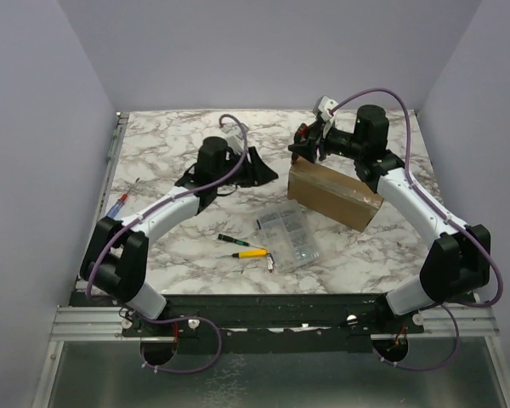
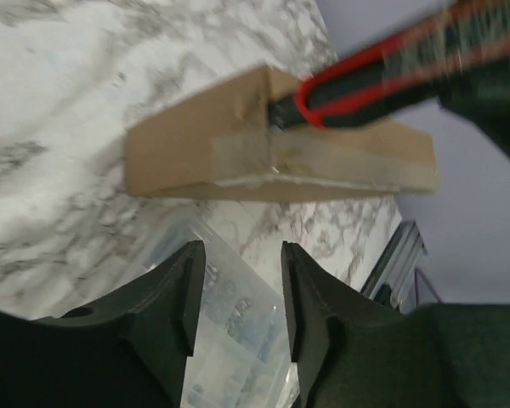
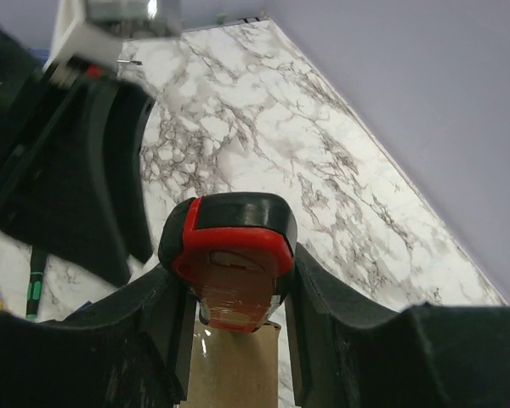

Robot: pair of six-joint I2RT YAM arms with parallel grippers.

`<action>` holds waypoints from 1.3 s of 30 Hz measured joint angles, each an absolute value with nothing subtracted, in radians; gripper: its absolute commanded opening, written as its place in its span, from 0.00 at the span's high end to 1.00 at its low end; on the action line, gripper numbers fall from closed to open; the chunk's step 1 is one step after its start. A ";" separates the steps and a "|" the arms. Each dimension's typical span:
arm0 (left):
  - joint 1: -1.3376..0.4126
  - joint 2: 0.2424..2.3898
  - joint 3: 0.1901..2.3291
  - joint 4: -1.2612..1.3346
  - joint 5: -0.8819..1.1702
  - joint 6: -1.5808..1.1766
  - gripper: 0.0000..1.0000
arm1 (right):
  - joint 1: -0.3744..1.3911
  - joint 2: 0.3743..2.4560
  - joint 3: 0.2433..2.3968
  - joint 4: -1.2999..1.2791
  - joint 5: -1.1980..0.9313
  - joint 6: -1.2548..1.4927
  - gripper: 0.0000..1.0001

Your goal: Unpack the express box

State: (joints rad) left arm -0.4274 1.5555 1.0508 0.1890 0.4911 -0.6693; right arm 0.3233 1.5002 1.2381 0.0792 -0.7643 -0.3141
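Observation:
The express box [image 1: 334, 195], a long brown cardboard box sealed with clear tape, lies right of centre. My right gripper [image 1: 310, 146] is shut on a red and black utility knife [image 3: 234, 246] and holds it at the box's far left end. In the left wrist view the knife [image 2: 382, 76] has its tip on the taped seam of the box [image 2: 238, 144]. In the right wrist view the box [image 3: 234, 374] shows just below the right gripper [image 3: 235, 280]. My left gripper [image 1: 257, 167] is open and empty, left of the box. Its jaws [image 2: 242, 280] hang above the clear case [image 2: 238, 323].
A clear plastic compartment case [image 1: 287, 236] of small parts lies in front of the box. A green-handled screwdriver [image 1: 231, 240] and a yellow-handled one [image 1: 253, 252] lie left of it. A red and blue tool [image 1: 121, 201] lies at the left edge. My left arm [image 3: 85, 170] is close beside the knife.

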 measured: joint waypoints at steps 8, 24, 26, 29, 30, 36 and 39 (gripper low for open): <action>-0.604 1.607 1.058 0.187 0.429 -0.654 0.67 | 0.323 1.500 1.239 0.080 -0.739 -0.299 1.00; -0.604 1.822 1.187 0.223 0.394 -0.889 0.74 | 0.334 1.434 1.192 0.068 -0.708 -0.282 1.00; -0.605 1.822 1.187 0.224 0.394 -0.907 0.73 | 0.347 1.434 1.192 0.067 -0.684 -0.297 1.00; -0.607 1.822 1.187 0.224 0.394 -0.937 0.73 | 0.360 1.434 1.192 0.070 -0.650 -0.296 1.00; -0.608 1.822 1.187 0.228 0.394 -0.945 0.73 | 0.362 1.434 1.192 0.072 -0.639 -0.293 1.00; -0.611 1.820 1.188 0.232 0.393 -0.991 0.73 | 0.411 1.434 1.190 0.082 -0.527 -0.292 1.00; -0.611 1.814 1.188 0.230 0.393 -1.010 0.73 | 0.447 1.432 1.189 0.091 -0.462 -0.300 1.00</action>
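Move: The express box stands on edge, its middle about 18 cm to the left hand's right, roughly level fore and aft and some 12 cm below; its left end is only about 6 cm away. The utility knife in the right hand is about 7 cm right, 2 cm ahead and 6 cm above. The clear parts case lies 6 cm right, 7 cm back and 20 cm below. From the right hand, the box's middle is 11 cm right, 2 cm back and 20 cm below. The right hand keeps the knife's nose at the taped end of the express box, shifting only about a centimetre back and left and turning clockwise some 10 degrees. The left hand dips back about 5 cm and comes forward again while travelling some 9 cm right and 5 cm down towards the box's left end, fingers closing from half to a quarter open, wrist tipping down; contact there can't be made out. ##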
